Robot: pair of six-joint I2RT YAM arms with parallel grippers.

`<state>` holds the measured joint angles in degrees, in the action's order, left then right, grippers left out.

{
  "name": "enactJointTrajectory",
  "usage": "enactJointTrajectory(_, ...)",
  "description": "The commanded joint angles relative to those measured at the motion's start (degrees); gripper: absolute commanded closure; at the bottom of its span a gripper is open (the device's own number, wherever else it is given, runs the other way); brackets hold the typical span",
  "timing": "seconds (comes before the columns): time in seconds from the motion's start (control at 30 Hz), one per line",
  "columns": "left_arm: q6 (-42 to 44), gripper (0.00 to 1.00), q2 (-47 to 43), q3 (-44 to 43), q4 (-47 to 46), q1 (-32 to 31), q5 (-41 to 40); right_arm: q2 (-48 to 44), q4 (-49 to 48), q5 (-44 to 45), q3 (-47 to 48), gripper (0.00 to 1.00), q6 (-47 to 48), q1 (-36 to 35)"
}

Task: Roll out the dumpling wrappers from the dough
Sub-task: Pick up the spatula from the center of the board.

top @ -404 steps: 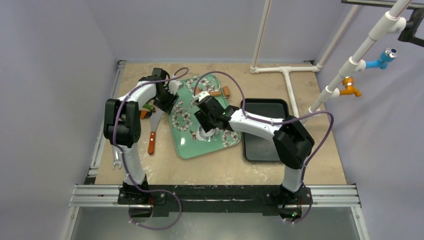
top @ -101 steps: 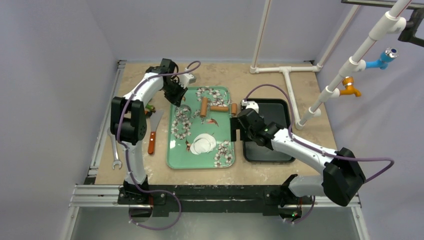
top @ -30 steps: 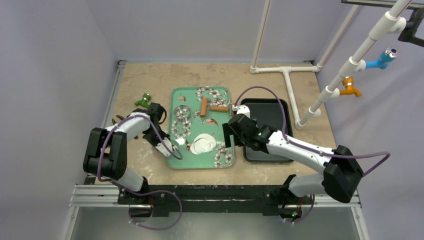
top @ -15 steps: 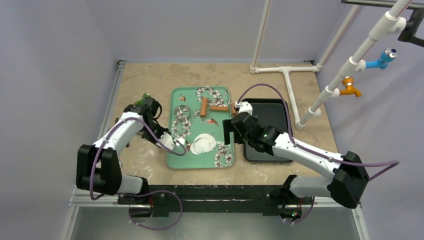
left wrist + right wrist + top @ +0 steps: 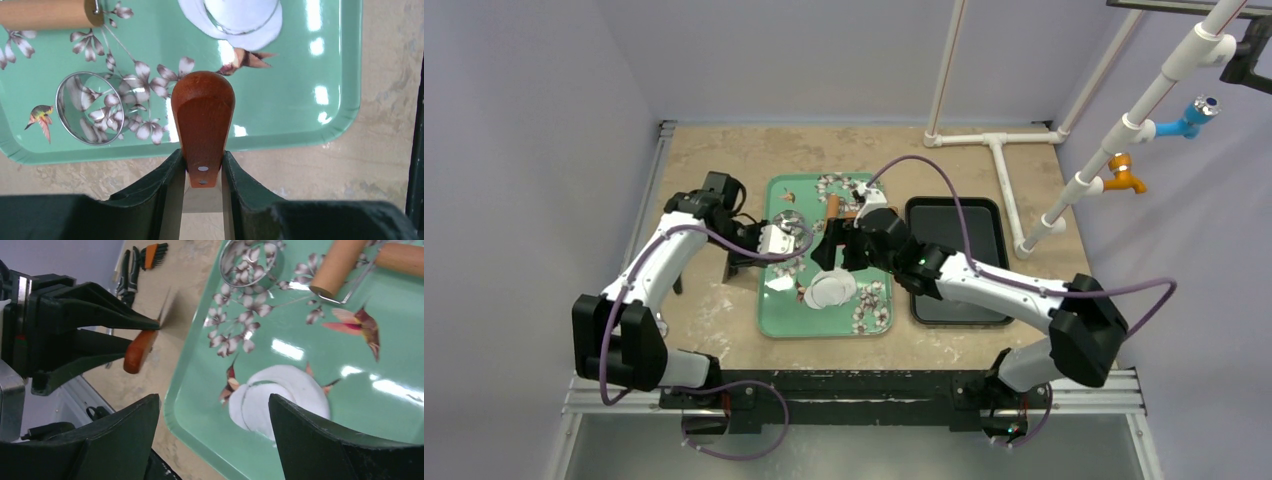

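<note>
A flattened white dough (image 5: 829, 290) lies on the green flowered tray (image 5: 774, 315), with a round cut line pressed into it (image 5: 280, 400). It also shows at the top of the left wrist view (image 5: 235, 20). My right gripper (image 5: 214, 397) hangs open just above the tray beside the dough, holding nothing; from above it sits over the tray's middle (image 5: 829, 255). My left gripper (image 5: 202, 155) is shut on the wooden handle of a knife (image 5: 202, 110) at the tray's left edge (image 5: 746, 258). The knife handle (image 5: 140, 347) shows again in the right wrist view.
A metal ring cutter (image 5: 789, 222) (image 5: 90, 115) and a wooden rolling pin (image 5: 45, 12) (image 5: 340, 265) lie on the green tray. A black tray (image 5: 954, 260) stands to its right. Pliers (image 5: 127, 275) and an orange-handled tool (image 5: 152, 250) lie on the table at the left. White pipes (image 5: 999, 150) run across the back right.
My left gripper has carried the knife from the table at the left to the tray's left edge. The right gripper has swung left from the black tray to above the dough, its jaws narrowing a little.
</note>
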<state>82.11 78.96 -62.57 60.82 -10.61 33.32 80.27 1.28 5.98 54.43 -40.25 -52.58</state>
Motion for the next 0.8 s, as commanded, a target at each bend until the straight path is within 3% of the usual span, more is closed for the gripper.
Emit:
enactJointTrajectory(0.0, -10.8, 1.00, 0.2, -0.2, -6.5, -1.9, 4.7, 4.1, -9.4, -5.7, 4.9, 0.23, -5.1, -0.3)
enactJointTrajectory(0.23, -14.1, 1.00, 0.8, 1.4, -10.0, -3.8, 3.3, 11.0, -15.5, -12.1, 6.5, 0.35, -7.7, -0.5)
enactJointTrajectory(0.77, -15.0, 1.00, -0.2, 3.2, -11.8, -6.4, 3.8, 21.1, -21.3, -13.4, 10.9, 0.59, -12.7, -0.5)
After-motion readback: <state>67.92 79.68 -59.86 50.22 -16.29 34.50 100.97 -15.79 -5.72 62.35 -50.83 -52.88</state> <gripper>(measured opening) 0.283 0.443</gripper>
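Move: The spatula handle, held near its blade in the left fingers, sticks out to the robot's right and up: its middle lies about 13 cm left of the right hand, level fore-and-aft and 3 cm lower; from the left hand it is 4 cm right and 3 cm up. Down on the board, some 15 to 17 cm below the right hand, lie the round wrappers 6 cm back and the ring cutter 7 cm ahead, 9 cm left. Bring the right gripper about 9 cm to the left, sinking some 3 cm mostly in the later part, onto the free end of the spatula handle, and narrow its wide-open fingers to about half as they come either side of the handle. Keep the left grip shut on the spatula and carry it roughly 3.5 cm to the right to meet the right hand. ##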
